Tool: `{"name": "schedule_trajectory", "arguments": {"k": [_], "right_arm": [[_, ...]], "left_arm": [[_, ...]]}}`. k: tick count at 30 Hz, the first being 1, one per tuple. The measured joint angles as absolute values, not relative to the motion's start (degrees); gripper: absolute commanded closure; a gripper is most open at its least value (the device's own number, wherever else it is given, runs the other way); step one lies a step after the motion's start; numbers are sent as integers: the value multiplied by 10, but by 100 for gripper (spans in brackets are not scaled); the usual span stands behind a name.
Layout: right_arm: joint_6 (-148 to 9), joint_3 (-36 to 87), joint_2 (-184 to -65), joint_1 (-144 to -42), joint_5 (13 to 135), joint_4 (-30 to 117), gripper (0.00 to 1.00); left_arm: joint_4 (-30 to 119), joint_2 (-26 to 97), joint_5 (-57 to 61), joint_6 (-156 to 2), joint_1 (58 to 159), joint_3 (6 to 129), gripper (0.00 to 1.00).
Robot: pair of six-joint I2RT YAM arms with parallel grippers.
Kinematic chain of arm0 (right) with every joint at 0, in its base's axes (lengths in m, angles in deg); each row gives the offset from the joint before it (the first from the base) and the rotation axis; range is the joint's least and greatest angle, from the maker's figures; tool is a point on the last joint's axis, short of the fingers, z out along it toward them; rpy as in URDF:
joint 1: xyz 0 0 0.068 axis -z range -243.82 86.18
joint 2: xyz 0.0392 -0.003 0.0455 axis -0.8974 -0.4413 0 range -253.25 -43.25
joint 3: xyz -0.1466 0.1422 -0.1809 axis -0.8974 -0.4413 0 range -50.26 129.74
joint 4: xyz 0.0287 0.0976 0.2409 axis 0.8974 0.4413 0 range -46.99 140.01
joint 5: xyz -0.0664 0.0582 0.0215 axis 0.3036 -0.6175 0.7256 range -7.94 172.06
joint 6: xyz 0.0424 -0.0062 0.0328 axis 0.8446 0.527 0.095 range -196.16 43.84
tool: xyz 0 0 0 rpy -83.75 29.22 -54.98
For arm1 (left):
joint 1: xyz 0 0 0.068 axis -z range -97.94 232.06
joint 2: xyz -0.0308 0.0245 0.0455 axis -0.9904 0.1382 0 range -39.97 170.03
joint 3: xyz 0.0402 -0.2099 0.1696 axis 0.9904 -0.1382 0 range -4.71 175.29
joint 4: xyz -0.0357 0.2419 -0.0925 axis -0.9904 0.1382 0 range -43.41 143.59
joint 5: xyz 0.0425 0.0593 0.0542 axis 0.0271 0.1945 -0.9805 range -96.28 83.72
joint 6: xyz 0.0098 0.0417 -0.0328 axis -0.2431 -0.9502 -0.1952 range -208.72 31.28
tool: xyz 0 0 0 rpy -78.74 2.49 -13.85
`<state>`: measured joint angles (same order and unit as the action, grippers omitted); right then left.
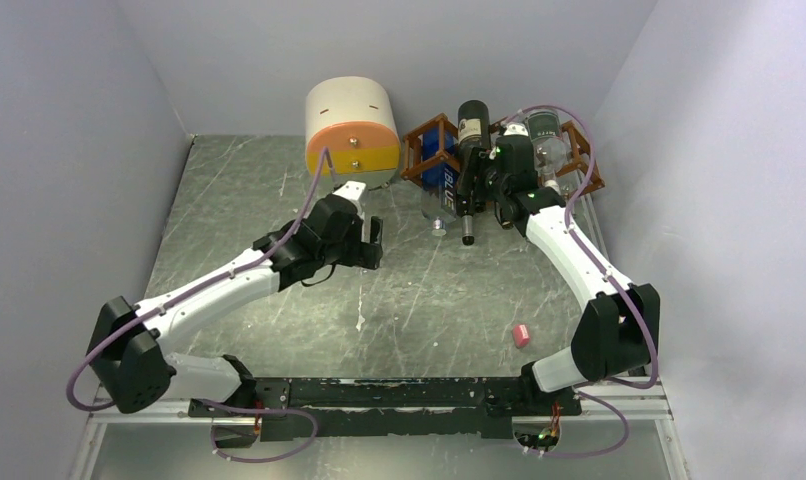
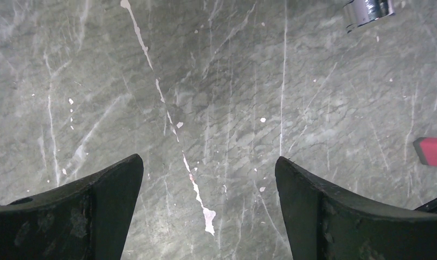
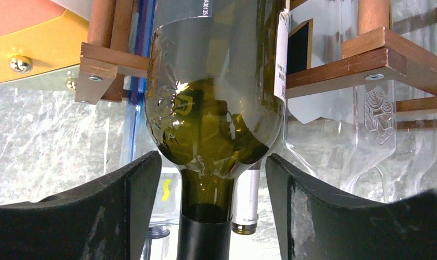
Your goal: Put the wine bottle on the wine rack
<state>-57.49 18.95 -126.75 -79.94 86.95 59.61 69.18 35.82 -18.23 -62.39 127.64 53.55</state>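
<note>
The wine bottle [image 1: 470, 150] is dark green with a grey label and a black foil neck. It lies in the reddish-brown wooden wine rack [image 1: 415, 150] at the back, neck pointing to the near side. In the right wrist view the wine bottle's shoulder [image 3: 213, 124] and neck sit between my right gripper's [image 3: 212, 157] open fingers, which stand clear of the glass on both sides; the wine rack's bars [image 3: 379, 59] flank it. My right gripper [image 1: 482, 195] is at the wine bottle's neck. My left gripper [image 1: 364, 235] is open and empty over bare table, also shown in the left wrist view [image 2: 208, 158].
A cream-and-orange drawer cabinet [image 1: 351, 130] stands left of the rack. A blue-labelled plastic bottle [image 1: 441, 175] and a clear glass bottle [image 1: 547, 145] also lie in the rack. A second neck with silver foil [image 3: 244, 200] shows beside the wine bottle. A small pink block [image 1: 521, 335] lies on the table.
</note>
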Motion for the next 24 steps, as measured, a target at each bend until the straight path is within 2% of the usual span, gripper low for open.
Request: {"name": "schedule_trajectory", "arguments": {"k": [3, 6, 13, 24], "right_arm": [[-576, 189, -1267, -799, 871, 596, 19], [-577, 189, -1261, -799, 876, 602, 1], [-550, 192, -1194, -799, 903, 658, 0], [-462, 124, -931, -799, 968, 765, 0]], "left_arm": [[690, 337, -188, -625, 1276, 532, 5], [689, 313, -196, -626, 1276, 532, 5], [690, 235, -222, -639, 1276, 529, 5], [729, 93, -282, -692, 1276, 568, 5]]}}
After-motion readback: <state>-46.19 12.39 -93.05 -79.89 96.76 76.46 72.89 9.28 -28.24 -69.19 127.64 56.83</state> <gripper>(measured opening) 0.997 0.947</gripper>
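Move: The wine bottle lies neck towards the robot on the rack, its neck between the right hand's already parted fingers, its middle about 8 cm ahead and 3 cm above, level sideways. From that hand, the blue bottle is about 5 cm left, 2 cm ahead and 10 cm below; the large clear bottle is 13 cm right and 5 cm ahead. From the left hand the wine bottle is some 20 cm ahead, 20 cm right, 6 cm above. Right fingers open fully, backing 13 cm and rising 10 cm off the wine bottle; left hand rises 16 cm, drifting left. ##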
